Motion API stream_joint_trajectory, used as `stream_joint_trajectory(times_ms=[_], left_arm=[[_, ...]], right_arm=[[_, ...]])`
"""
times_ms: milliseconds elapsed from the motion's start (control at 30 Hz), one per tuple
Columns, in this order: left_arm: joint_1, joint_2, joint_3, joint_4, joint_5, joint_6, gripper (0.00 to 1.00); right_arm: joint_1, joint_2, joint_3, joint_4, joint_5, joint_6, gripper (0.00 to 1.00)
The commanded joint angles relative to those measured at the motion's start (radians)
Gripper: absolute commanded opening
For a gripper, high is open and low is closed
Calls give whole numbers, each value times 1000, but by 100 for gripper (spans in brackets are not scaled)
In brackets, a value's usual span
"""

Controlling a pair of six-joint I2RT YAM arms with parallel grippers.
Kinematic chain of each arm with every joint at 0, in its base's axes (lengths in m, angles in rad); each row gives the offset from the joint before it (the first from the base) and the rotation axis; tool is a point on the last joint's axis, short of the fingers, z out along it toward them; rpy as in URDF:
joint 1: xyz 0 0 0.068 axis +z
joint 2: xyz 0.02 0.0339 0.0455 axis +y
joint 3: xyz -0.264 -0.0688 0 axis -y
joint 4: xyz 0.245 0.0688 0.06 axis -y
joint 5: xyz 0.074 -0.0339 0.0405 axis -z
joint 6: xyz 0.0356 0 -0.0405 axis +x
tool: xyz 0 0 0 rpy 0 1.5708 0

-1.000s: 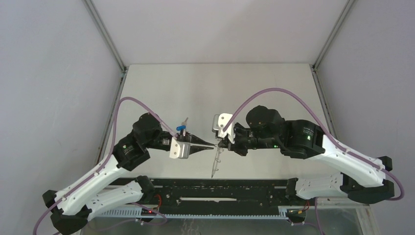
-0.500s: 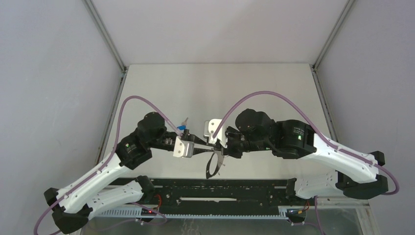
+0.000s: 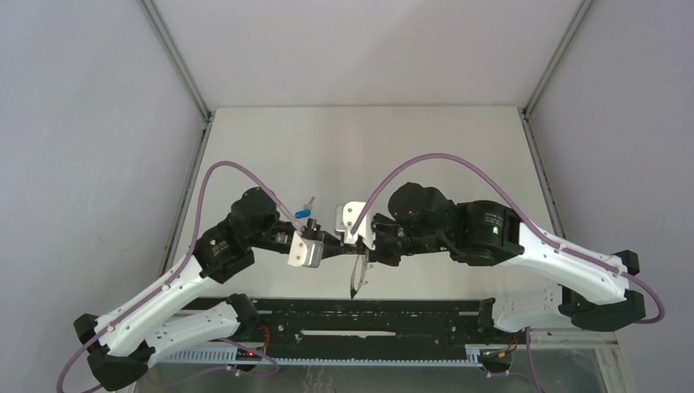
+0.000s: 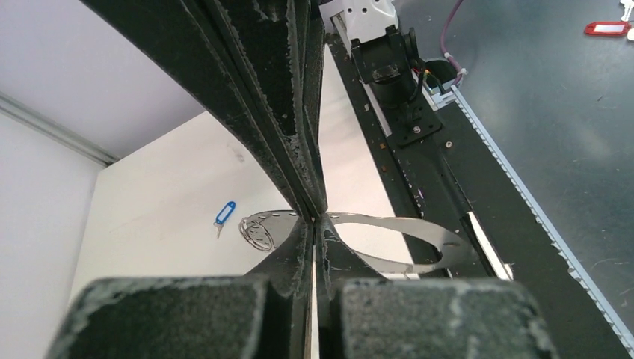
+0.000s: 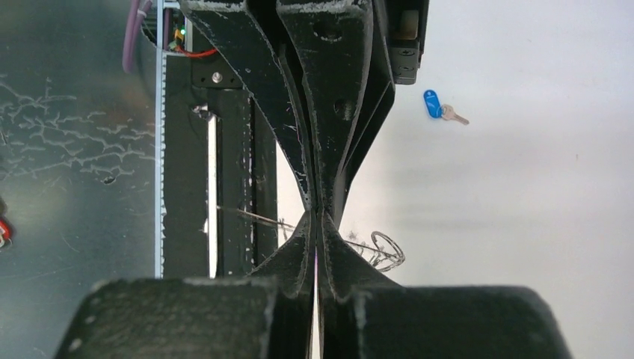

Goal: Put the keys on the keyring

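The keyring (image 3: 356, 282), a thin grey metal hoop, hangs above the table's near edge between the two arms. My left gripper (image 3: 340, 244) and my right gripper (image 3: 366, 248) meet tip to tip at its upper rim, and both are shut on it. In the left wrist view the flat band of the keyring (image 4: 396, 228) curves right from my shut left gripper (image 4: 318, 218), and a wire loop (image 4: 258, 233) hangs from it at the left. The right wrist view shows the keyring (image 5: 250, 215) edge-on beside my right gripper (image 5: 318, 213). One blue-tagged key (image 3: 304, 212) (image 4: 224, 212) (image 5: 433, 104) lies on the table behind my left wrist.
A black rail (image 3: 368, 315) with the arm bases runs along the near edge, just below the hanging hoop. Grey walls (image 3: 98, 164) close in the white table (image 3: 368, 155) on the left, right and back. Purple cables (image 3: 425, 160) arch over both arms.
My right gripper has shifted slightly left. The hoop has swung from edge-on to partly open to the camera. My left jaws parted briefly and have shut again on the rim.
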Motion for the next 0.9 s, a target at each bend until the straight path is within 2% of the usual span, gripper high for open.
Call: stream_joint_trajectory(times_ms=[0, 133, 200, 367, 567, 867], left_arm=[[-5, -19, 25, -9, 86, 56, 0], [-4, -34, 23, 45, 118, 58, 0], [-4, -40, 23, 76, 125, 61, 0], [-6, -41, 32, 117, 159, 87, 0], [-13, -42, 40, 124, 159, 131, 0], [-12, -31, 32, 397, 92, -252, 0]], right_arm=[[0, -123, -63, 171, -12, -21, 9], [-8, -321, -274, 400, -48, -48, 33], [-24, -384, -334, 469, -58, -36, 37], [-66, -435, -388, 485, -110, -21, 41], [-67, -450, -450, 541, -149, -28, 41], [-67, -469, -485, 600, -158, -43, 38]])
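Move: The keyring, a flat metal plate with small wire rings, is already pinched near its upper edge by the closed left fingers. Its middle lies about 4 cm back of the left hand, 1 cm right and 2 cm lower, and 4 cm back, 1 cm left and 2 cm below the right hand, whose shut tips meet the left ones. The left blue tag lies some 18 cm ahead of the right hand, 13 cm left and 31 cm below; the right blue tag is 22 cm ahead, 21 cm right, equally low. The right fingers open to under half and come free of the left fingertips at the keyring's edge, backing off to the right and rising 5 to 7 cm while tipping up about 30 degrees, then sinking about 3.5 cm and easing some 2 cm left again, still open, beside the plate. Meanwhile the left hand keeps its pinch and carries the keyring back about 2 cm, then up about 5 cm in all, its fingertips tipping up some 10 degrees and swinging slightly clockwise. ##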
